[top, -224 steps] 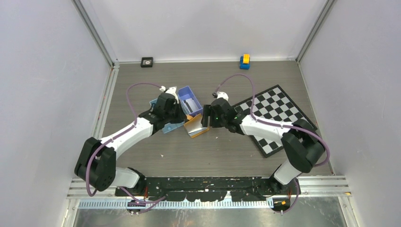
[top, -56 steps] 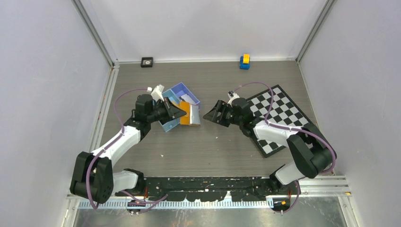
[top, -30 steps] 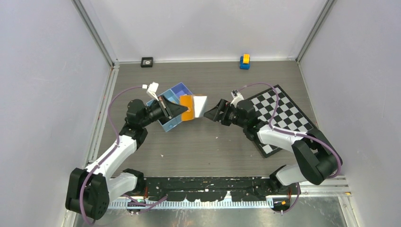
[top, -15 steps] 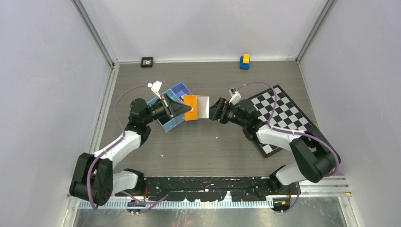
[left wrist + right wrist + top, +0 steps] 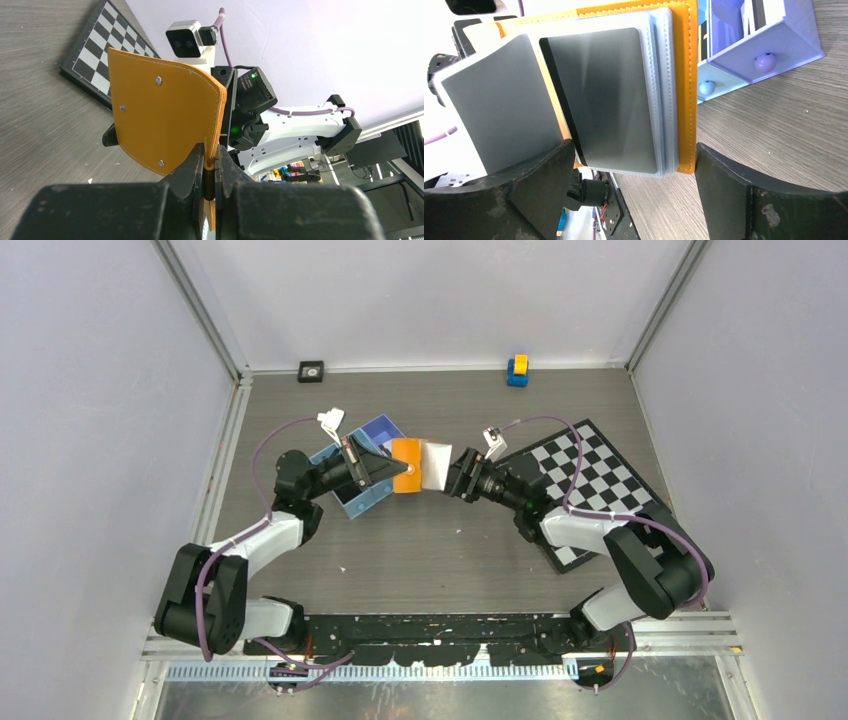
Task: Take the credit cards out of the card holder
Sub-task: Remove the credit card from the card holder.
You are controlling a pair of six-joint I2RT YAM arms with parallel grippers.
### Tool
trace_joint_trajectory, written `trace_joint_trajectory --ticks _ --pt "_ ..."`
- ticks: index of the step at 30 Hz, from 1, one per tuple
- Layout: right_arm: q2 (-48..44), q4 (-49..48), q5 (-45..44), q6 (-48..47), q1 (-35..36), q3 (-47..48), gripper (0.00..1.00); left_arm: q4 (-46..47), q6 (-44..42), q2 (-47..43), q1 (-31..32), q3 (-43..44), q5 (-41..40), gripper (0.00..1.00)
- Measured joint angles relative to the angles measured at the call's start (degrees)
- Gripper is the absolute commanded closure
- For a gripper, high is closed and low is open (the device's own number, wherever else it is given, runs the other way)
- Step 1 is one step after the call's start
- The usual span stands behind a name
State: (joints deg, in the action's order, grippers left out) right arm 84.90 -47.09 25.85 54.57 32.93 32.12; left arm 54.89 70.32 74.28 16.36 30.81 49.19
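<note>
The orange card holder (image 5: 405, 465) hangs in the air, folded open, between the two arms. My left gripper (image 5: 386, 469) is shut on its orange cover (image 5: 165, 115), pinching the lower edge between both fingers (image 5: 210, 156). Pale grey credit cards (image 5: 599, 95) sit in clear sleeves on the holder's inside, facing the right wrist camera, and one sleeve leaf (image 5: 499, 117) fans out to the left. My right gripper (image 5: 456, 476) is open, its fingers wide on either side of the holder's free end (image 5: 634, 146). The right-hand finger stands close to the orange edge (image 5: 687, 75).
A blue three-compartment tray (image 5: 362, 502) sits on the table under and behind the left gripper, also visible as the tray (image 5: 769, 47) beside the holder. A checkerboard (image 5: 590, 480) lies at right. A yellow-blue toy (image 5: 517, 370) and a small black block (image 5: 311, 371) stand by the back wall.
The left gripper has lifted the card holder off the table by the tray and turned it toward the right arm. The right gripper has moved in, opened to full width and now straddles the holder's pale end.
</note>
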Motion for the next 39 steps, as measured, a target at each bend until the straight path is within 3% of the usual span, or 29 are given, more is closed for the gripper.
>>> trace_joint_trajectory --ticks 11,20,31,32,35,39 --pt "-1.97 1.16 0.81 -0.48 -0.02 -0.94 0.09 -2.82 -3.21 -0.07 0.13 -0.11 -0.42 1.00" --pt "-7.69 5.62 -0.48 -2.89 0.00 -1.20 0.52 -9.64 -7.85 -0.42 0.13 -0.09 -3.08 1.00" --pt "-7.61 10.36 -0.94 -4.72 0.20 -0.20 0.78 -12.90 -10.05 -0.42 1.68 -0.02 -3.39 1.00" --pt "-7.61 11.15 -1.14 -4.96 0.26 0.04 0.81 -13.44 -10.60 -0.42 1.81 0.13 -3.58 0.99" --pt "-7.34 14.75 -2.62 -6.25 0.90 1.60 0.95 -17.42 -12.79 -0.42 2.38 1.40 -4.79 0.78" --pt "-7.28 21.73 -6.08 -9.11 2.82 4.63 0.99 -27.91 -19.06 -0.92 5.18 4.81 -9.33 0.49"
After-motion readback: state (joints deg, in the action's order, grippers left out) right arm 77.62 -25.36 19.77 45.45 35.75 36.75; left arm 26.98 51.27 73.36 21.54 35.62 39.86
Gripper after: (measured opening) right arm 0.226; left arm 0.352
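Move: The card sleeves of the open card holder stand just beyond my right hand's wide-open fingers, about 3 cm to its left, 2 cm ahead and 1 cm up. From my left hand, which still pinches the cover, they lie some 5 cm to the right, 1 cm ahead and 4 cm below. The drawer box is roughly 8 cm ahead of my left hand, 9 cm to its left and 20 cm down; the chessboard is some 31 cm to my right hand's right, 4 cm ahead and 15 cm down. I shut my right fingers from wide open onto the sleeves and the cover behind them, that hand first easing up and back a couple of centimetres, then down again. Meanwhile my left hand lowers the holder, sinking about 6 cm in all with its fingertips dipping some 15 degrees, and only at the very end opens to loosen its pinch. ##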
